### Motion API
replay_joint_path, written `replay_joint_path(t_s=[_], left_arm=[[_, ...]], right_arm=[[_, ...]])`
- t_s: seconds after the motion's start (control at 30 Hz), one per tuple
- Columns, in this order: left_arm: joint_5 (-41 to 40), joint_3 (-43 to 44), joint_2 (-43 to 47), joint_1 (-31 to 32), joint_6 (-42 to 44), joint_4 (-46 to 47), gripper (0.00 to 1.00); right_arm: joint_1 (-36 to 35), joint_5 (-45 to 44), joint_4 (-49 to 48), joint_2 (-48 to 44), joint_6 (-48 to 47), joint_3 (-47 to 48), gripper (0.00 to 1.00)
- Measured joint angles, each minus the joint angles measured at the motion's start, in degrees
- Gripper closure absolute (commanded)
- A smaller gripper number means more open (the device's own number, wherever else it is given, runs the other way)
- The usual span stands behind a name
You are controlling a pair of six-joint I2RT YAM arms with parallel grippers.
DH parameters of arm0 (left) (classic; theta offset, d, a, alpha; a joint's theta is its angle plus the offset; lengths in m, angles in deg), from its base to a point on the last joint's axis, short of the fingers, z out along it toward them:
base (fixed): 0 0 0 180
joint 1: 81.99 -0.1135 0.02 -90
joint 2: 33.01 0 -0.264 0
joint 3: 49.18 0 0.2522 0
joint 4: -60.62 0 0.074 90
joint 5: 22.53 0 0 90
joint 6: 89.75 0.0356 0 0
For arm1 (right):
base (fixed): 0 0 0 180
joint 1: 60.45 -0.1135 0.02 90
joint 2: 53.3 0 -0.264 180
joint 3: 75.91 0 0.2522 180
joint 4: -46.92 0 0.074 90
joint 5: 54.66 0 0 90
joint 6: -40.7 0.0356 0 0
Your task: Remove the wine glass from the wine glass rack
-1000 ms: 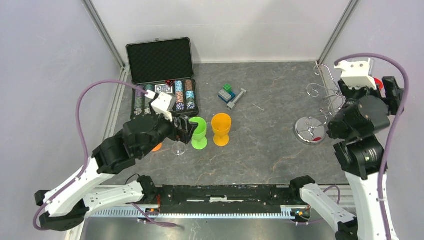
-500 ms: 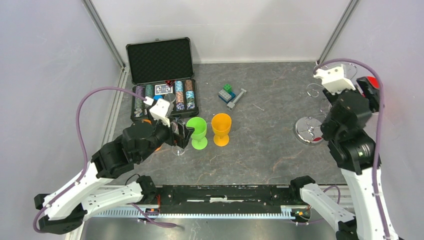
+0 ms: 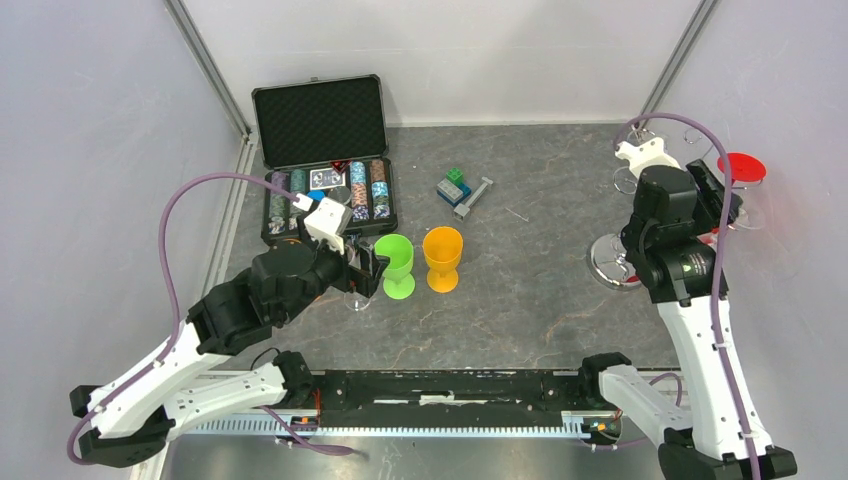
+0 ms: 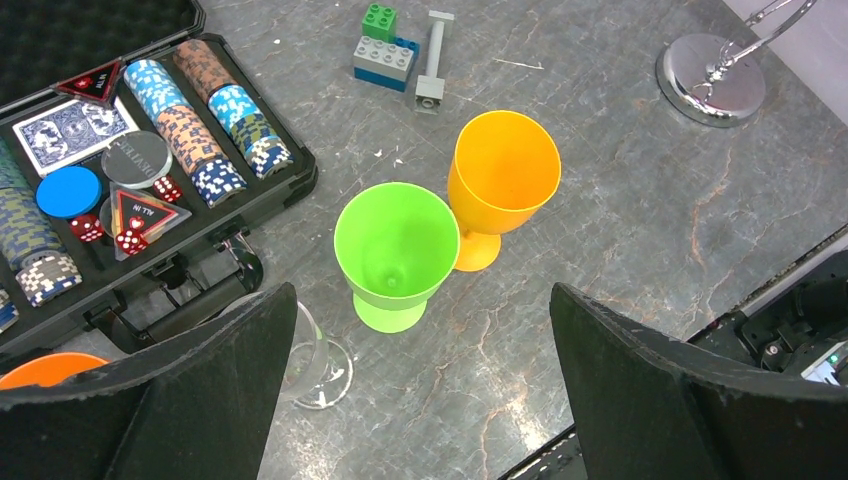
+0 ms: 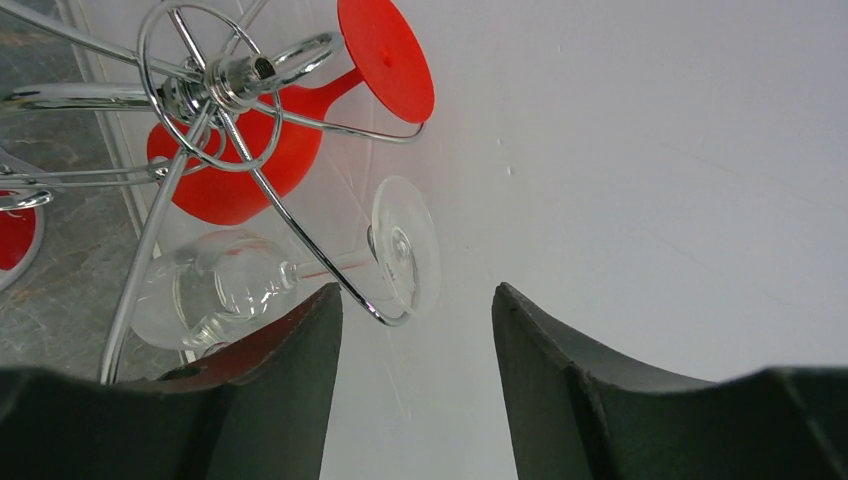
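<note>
The wine glass rack (image 5: 235,80) fills the upper left of the right wrist view, its wire arms spreading from a central hub. Two glasses hang from it upside down. One is a red wine glass (image 5: 240,165) and the other a clear wine glass (image 5: 215,285), whose round foot (image 5: 405,250) rests in a wire hook. My right gripper (image 5: 415,295) is open just below that foot, with nothing between its fingers (image 5: 285,385). From above, the right gripper (image 3: 725,200) is beside the rack (image 3: 610,265) near the right wall. My left gripper (image 4: 420,300) hangs open over the table.
A green cup (image 4: 395,250), an orange cup (image 4: 500,180) and a clear glass (image 4: 315,355) stand under the left gripper. An open poker-chip case (image 3: 325,160) lies at the back left. Toy bricks (image 3: 455,188) lie mid-table. The white side wall (image 5: 650,150) is close behind the rack.
The right arm has moved down and away from the right wall, and its jaws have narrowed a little. The left arm has barely shifted.
</note>
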State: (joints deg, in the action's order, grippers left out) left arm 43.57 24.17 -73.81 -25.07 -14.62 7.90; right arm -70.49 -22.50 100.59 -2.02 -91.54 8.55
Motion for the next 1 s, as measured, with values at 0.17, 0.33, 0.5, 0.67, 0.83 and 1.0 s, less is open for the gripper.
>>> replay_joint_path(t_s=[0.17,0.33,0.5,0.67,0.83,1.0], left_arm=[[-0.04,-0.02,-0.02,0.0,-0.04,-0.15,0.0],[-0.07,-0.76,0.39,0.0,-0.07,-0.28,0.0],[-0.09,-0.85,0.42,0.0,-0.07,-0.37,0.0],[-0.22,-0.87,0.46,0.0,-0.07,-0.37,0.0],[-0.31,-0.87,0.46,0.0,-0.07,-0.37,0.0],[-0.72,-0.9,0.46,0.0,-0.07,-0.37,0.0]], right_arm=[[1.27,-1.44,-1.95,0.04,-0.96,-1.97,0.48],[3.19,-1.86,-5.75,0.22,-3.28,-5.25,0.53],[5.42,-2.43,-9.53,1.29,-4.57,-5.64,0.59],[6.78,-2.6,-12.17,2.67,-5.25,-5.79,0.63],[7.67,-2.58,-13.6,3.32,-5.62,-6.27,0.66],[8.2,-2.43,-14.21,3.65,-5.6,-6.91,0.59]])
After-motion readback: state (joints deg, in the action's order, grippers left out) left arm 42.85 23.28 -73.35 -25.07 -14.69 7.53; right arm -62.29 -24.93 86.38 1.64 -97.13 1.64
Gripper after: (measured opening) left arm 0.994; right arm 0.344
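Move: The right hand, half open, is by the rack, and the round foot of the hanging clear wine glass lies about 5 cm to its right, 2 cm ahead and 2 cm lower. The foot of the red glass is some 10 cm ahead and 4 cm right, and the rack's hub is about 7 cm ahead, 1 cm left and 8 cm below. For the left hand, that clear foot is roughly 60 cm to its right, 10 cm ahead and 5 cm higher. No grip shows yet: the right hand heads for the rim of the clear glass's foot, easing some 3 cm to its right and nearly 2 cm down, with a small push forward later on. The wrist swings about 10 degrees clockwise while the fingers close from over half open to about a third, bringing their tips close to either side of the foot. ##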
